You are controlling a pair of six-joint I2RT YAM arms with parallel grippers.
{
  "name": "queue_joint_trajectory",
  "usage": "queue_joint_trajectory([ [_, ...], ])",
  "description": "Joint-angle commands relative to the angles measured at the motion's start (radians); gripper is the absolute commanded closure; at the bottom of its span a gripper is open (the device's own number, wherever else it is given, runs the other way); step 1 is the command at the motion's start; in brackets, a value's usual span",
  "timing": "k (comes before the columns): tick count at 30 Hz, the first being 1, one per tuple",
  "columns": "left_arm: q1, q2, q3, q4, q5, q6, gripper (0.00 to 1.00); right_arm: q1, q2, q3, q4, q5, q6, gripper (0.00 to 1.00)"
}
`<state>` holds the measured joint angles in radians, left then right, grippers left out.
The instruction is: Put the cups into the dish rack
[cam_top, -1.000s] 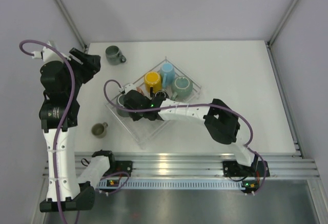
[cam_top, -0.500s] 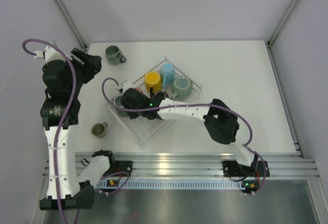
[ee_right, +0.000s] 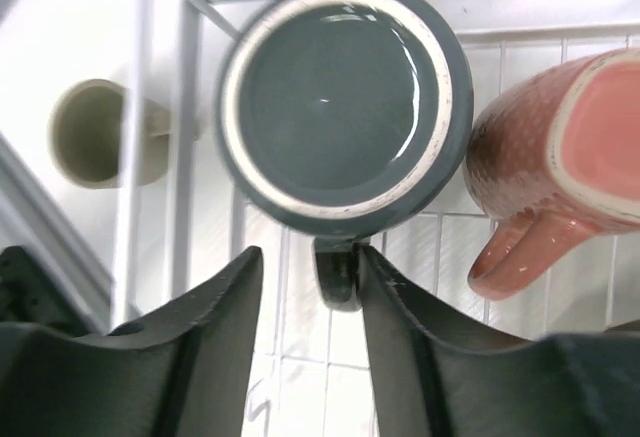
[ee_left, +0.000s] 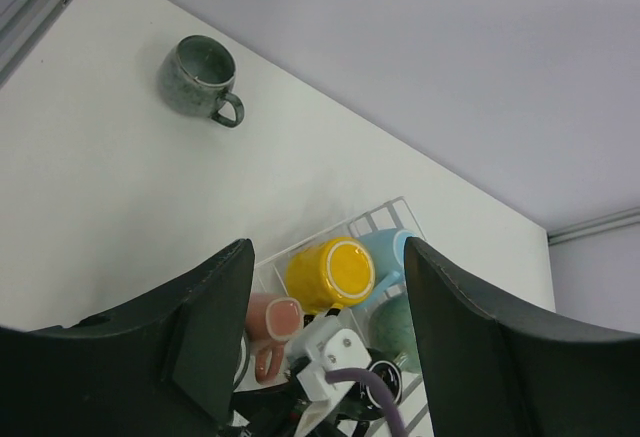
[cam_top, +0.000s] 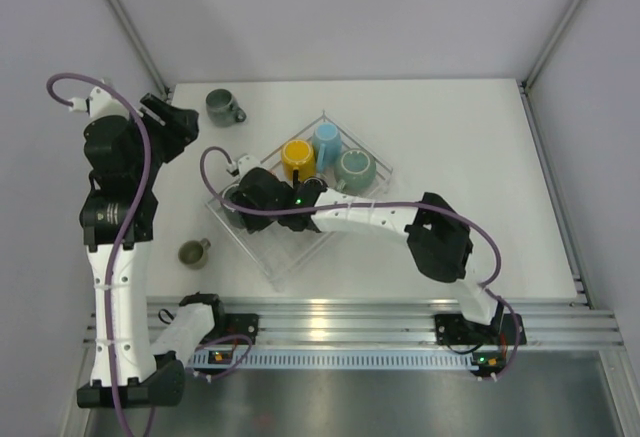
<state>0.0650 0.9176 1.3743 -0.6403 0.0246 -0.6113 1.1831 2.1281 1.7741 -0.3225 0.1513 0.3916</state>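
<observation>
The clear dish rack (cam_top: 285,262) holds a yellow cup (cam_top: 298,157), a light blue cup (cam_top: 326,140), a teal-green cup (cam_top: 354,168) and a black cup (cam_top: 316,185). My right gripper (cam_top: 245,197) hangs over its left corner. In the right wrist view a dark slate cup (ee_right: 335,87) stands on the rack floor (ee_right: 300,357) beside a salmon pink cup (ee_right: 570,147). The right gripper (ee_right: 308,257) is open, with the slate cup's handle (ee_right: 338,277) against its right finger and clear of the left. My left gripper (cam_top: 170,122) is open, raised at the back left, holding nothing.
A dark grey-green cup (cam_top: 222,107) stands on the white table at the back left, also seen from the left wrist (ee_left: 200,75). A small olive cup (cam_top: 193,252) sits on the table left of the rack, just outside its wall (ee_right: 160,157).
My right gripper's jaws have spread apart off the slate cup's handle, and that gripper has shifted slightly left over the rack corner. The left arm has barely moved.
</observation>
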Motion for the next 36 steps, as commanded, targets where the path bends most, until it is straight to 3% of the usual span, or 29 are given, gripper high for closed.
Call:
queue_joint_trajectory([
  [1,0.002,0.023,0.002,0.014,-0.012,0.047,0.33,0.013,-0.152,0.004,0.04,-0.042,-0.019,0.55],
  [9,0.004,0.167,0.083,0.008,-0.014,0.116,0.34,0.0,-0.379,-0.116,-0.019,-0.045,-0.048,0.44],
  [12,0.006,0.23,0.123,0.008,-0.109,0.154,0.34,0.0,-0.506,-0.206,-0.016,-0.041,-0.048,0.37],
  [15,0.004,0.331,0.176,0.017,-0.176,0.177,0.34,0.0,-0.637,-0.315,0.023,-0.048,-0.027,0.28],
  [16,0.006,0.386,0.192,0.025,-0.187,0.179,0.34,0.0,-0.666,-0.368,0.057,-0.064,-0.02,0.2],
  [25,0.007,0.726,0.413,0.027,-0.204,0.11,0.35,0.001,-0.944,-0.528,0.071,-0.05,-0.014,0.01],
  [36,0.039,1.11,0.683,0.025,-0.174,0.035,0.37,0.0,-1.14,-0.647,0.094,0.053,-0.025,0.01],
])
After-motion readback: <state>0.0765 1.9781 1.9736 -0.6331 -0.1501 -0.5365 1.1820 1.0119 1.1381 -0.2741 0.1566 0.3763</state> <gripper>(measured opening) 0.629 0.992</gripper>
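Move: The left hand's next cup, the dark green one near the far left corner, stands about 33 cm ahead of it, 5 cm left and 36 cm below; the yellow cup in the rack is some 12 cm ahead and 17 cm right, 34 cm down. Just beyond the right hand is the gray racked cup, roughly 6 cm ahead, 2 cm left and 5 cm below, with the pink cup 11 cm ahead and 5 cm right, 6 cm down. From that hand the green cup lies 38 cm ahead, 11 cm left, 7 cm down. The left hand reaches forward about 25 cm towards the dark green cup while sinking some 17 cm and drifting a little left, its already open fingers tipping down and still short of the cup. The right hand backs off from the gray cup's handle, first nearly straight up and then up and to the right, about 23 cm up and 21 cm right with some pull back, rolling its left side up and spreading its part-open fingers to full width. ##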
